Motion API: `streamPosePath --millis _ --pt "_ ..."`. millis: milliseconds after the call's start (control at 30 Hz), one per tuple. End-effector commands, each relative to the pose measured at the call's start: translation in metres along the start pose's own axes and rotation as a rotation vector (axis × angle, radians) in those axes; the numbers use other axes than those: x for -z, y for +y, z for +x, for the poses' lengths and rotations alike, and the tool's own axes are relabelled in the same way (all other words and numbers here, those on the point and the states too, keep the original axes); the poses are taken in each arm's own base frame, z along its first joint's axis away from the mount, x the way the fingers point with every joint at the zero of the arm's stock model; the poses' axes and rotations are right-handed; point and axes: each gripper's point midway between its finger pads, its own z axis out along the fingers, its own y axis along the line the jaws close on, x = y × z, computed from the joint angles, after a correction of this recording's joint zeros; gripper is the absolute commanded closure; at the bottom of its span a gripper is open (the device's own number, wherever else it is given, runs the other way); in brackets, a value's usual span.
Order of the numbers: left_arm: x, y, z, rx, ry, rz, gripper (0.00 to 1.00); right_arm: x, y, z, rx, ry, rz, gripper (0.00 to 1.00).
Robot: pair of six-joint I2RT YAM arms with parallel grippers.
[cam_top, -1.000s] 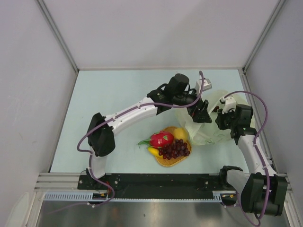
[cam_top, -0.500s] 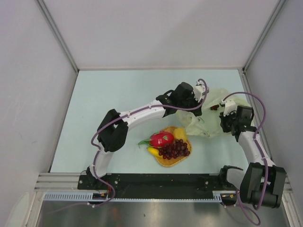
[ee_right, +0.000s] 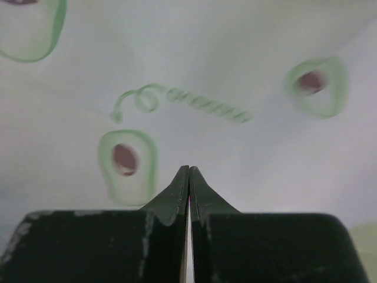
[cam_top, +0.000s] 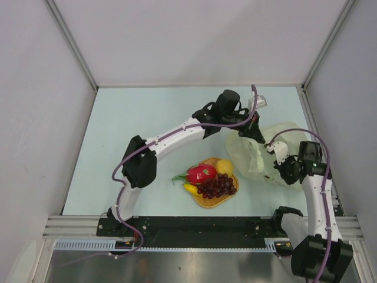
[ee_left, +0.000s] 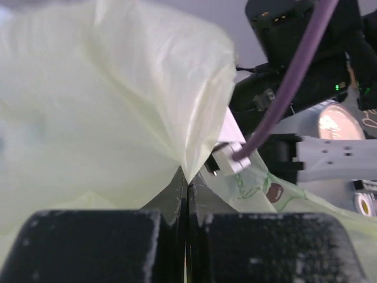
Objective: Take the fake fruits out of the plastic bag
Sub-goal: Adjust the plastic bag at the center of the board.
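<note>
The plastic bag (cam_top: pixel 253 154) lies crumpled at the right of the table. My left gripper (cam_top: pixel 257 134) is at its top edge, and in the left wrist view the left gripper (ee_left: pixel 187 177) is shut on a fold of the plastic bag (ee_left: pixel 106 106). My right gripper (cam_top: pixel 275 171) is at the bag's near right edge. In its wrist view the right gripper (ee_right: pixel 189 171) is shut, with a pale sliver between the jaws and the printed plastic bag (ee_right: pixel 235 59) filling the frame. The dragon fruit (cam_top: pixel 200 174), lemon (cam_top: pixel 224 167), banana (cam_top: pixel 190 189) and grapes (cam_top: pixel 218 186) lie outside the bag.
The fruits rest on a round orange woven mat (cam_top: pixel 207 203) left of the bag, near the front edge. The right wall post (cam_top: pixel 306 112) stands close behind the bag. The right arm (ee_left: pixel 306 53) looms just beyond the bag in the left wrist view.
My left gripper went from open to shut on the bag's top fold. The right arm drew back toward the near right, and the bag shifted right with it.
</note>
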Motion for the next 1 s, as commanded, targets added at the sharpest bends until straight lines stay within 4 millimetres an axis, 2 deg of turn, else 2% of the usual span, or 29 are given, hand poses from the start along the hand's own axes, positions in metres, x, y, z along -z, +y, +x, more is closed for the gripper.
streamPosePath --millis 0,100,167,300,333,400,433,567,600,767,833,967 --pt "0.02 -0.063 -0.043 -0.058 -0.043 0.199 1.0 0.046 0.007 -0.028 0.114 -0.082 -0.031 0.99" --pt "0.006 -0.039 -0.025 0.026 -0.025 0.173 1.0 0.033 -0.007 -0.051 0.04 -0.158 -0.028 0.99" --pt "-0.001 -0.023 -0.01 0.055 -0.016 0.155 1.0 0.021 -0.009 -0.058 -0.041 -0.167 -0.056 0.97" --pt "-0.012 0.004 0.02 0.071 0.017 0.095 1.0 -0.006 -0.028 -0.073 -0.089 -0.198 -0.062 0.95" --pt "-0.013 0.01 0.028 0.08 0.027 0.08 1.0 -0.011 -0.029 -0.075 -0.091 -0.2 -0.062 0.94" --pt "-0.013 0.014 0.029 0.054 0.011 0.059 1.0 -0.02 -0.038 -0.08 -0.105 -0.211 -0.037 0.88" --pt "-0.014 0.019 0.035 0.056 0.014 0.038 1.0 -0.027 -0.04 -0.08 -0.117 -0.201 -0.037 0.79" --pt "-0.016 0.026 0.049 0.083 0.041 0.031 1.0 -0.045 -0.05 -0.08 -0.197 -0.187 0.016 0.66" --pt "-0.017 0.026 0.052 0.089 0.043 0.035 1.0 -0.047 -0.058 -0.087 -0.198 -0.215 0.046 0.63" --pt "-0.02 0.025 0.066 0.146 0.065 0.074 1.0 -0.063 -0.08 -0.092 -0.251 -0.209 0.151 0.59" --pt "-0.023 0.023 0.067 0.147 0.05 0.101 1.0 -0.07 -0.086 -0.088 -0.254 -0.19 0.182 0.58" --pt "-0.026 0.016 0.073 0.202 0.053 0.159 1.0 -0.084 -0.114 -0.085 -0.258 -0.173 0.293 0.55"
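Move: The plastic bag lies spread under both hands, a fold of its rim already pinched in the left fingers; its middle is roughly 9 cm ahead of the left hand, 9 cm to its right and 21 cm below. From the low right hand the bag's middle is some 15 cm ahead, 4 cm left and 6 cm below. The fruit basket stands about 4 cm back and 14 cm left of the left hand, on the table. The bag's pinched rim is flicked up about 4 cm and then lowered some 12 cm by the left hand, which tips slightly and keeps its pinch. Together with it the right hand, fingers shut, hops up 5 cm inside the spread bag, then reaches forward about 13 cm over its middle while sinking 7 cm, turning clockwise some 15 degrees and opening nearly halfway. ##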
